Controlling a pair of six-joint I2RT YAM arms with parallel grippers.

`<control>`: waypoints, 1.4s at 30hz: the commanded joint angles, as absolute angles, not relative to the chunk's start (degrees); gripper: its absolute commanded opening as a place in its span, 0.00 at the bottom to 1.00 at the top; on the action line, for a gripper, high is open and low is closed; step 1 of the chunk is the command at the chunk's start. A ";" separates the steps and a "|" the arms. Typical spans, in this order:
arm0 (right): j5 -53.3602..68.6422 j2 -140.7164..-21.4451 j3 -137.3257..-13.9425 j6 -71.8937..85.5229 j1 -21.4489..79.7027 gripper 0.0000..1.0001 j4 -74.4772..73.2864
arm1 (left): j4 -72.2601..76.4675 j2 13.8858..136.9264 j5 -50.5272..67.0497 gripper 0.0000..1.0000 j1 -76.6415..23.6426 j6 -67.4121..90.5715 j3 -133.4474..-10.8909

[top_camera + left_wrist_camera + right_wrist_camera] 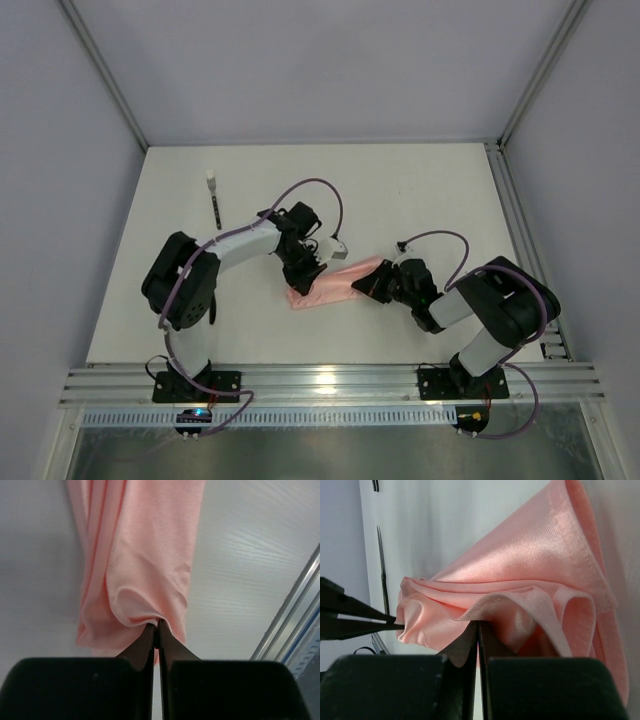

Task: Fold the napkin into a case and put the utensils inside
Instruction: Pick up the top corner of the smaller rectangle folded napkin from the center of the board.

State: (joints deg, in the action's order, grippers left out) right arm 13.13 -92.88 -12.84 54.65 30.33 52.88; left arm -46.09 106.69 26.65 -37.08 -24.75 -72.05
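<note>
The salmon-pink napkin (335, 282) lies folded and bunched in several layers at the table's middle, between my two grippers. My left gripper (306, 275) is shut on a fold at its left end, and the pinched fold shows in the left wrist view (156, 623). My right gripper (373, 286) is shut on a layered edge at its right end, seen in the right wrist view (479, 624). The pink sheet covers part of both wrist views (145, 555) (530, 565). A slim black utensil with a white end (215, 203) lies far left at the back, apart from the napkin.
The left gripper's fingers (360, 620) reach in from the left of the right wrist view. A thin dark stick (381, 570) lies far off there. Metal rails (520, 230) run along the table's right edge, and a slotted rail (320, 382) along the near edge.
</note>
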 commanded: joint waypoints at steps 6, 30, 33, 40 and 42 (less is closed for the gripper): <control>9.32 -94.13 -11.87 53.17 31.99 0.04 46.76 | -45.26 101.51 28.12 0.00 -43.68 -32.08 -69.08; 9.40 -94.66 -13.01 52.47 32.78 0.04 45.62 | -46.58 105.38 38.22 0.45 -28.39 -18.81 -72.77; 9.58 -94.83 -13.01 52.38 32.78 0.04 45.88 | -48.24 106.52 38.68 0.46 -28.30 -19.51 -74.17; 9.75 -94.57 -13.01 52.30 32.78 0.04 46.14 | -46.58 109.86 31.19 0.49 -28.04 -18.11 -75.23; 9.76 -94.75 -12.92 52.47 32.78 0.04 46.23 | -47.10 110.13 32.16 0.49 -28.12 -18.11 -75.67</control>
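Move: The left hand already pinches a fold of the napkin; the napkin's left end lies about 3 cm to its left, 2 cm back and 2 cm below. At table height, the knife is some 22 cm left and 2 cm back of it, the fork some 21 cm left and 21 cm ahead. From the right hand, shut at the napkin's fold, the left end is about 15 cm left, 2 cm back. The left hand tugs the pinched napkin 4 cm back-right, releases, swings 9 cm forward-left, then returns slightly, open. ##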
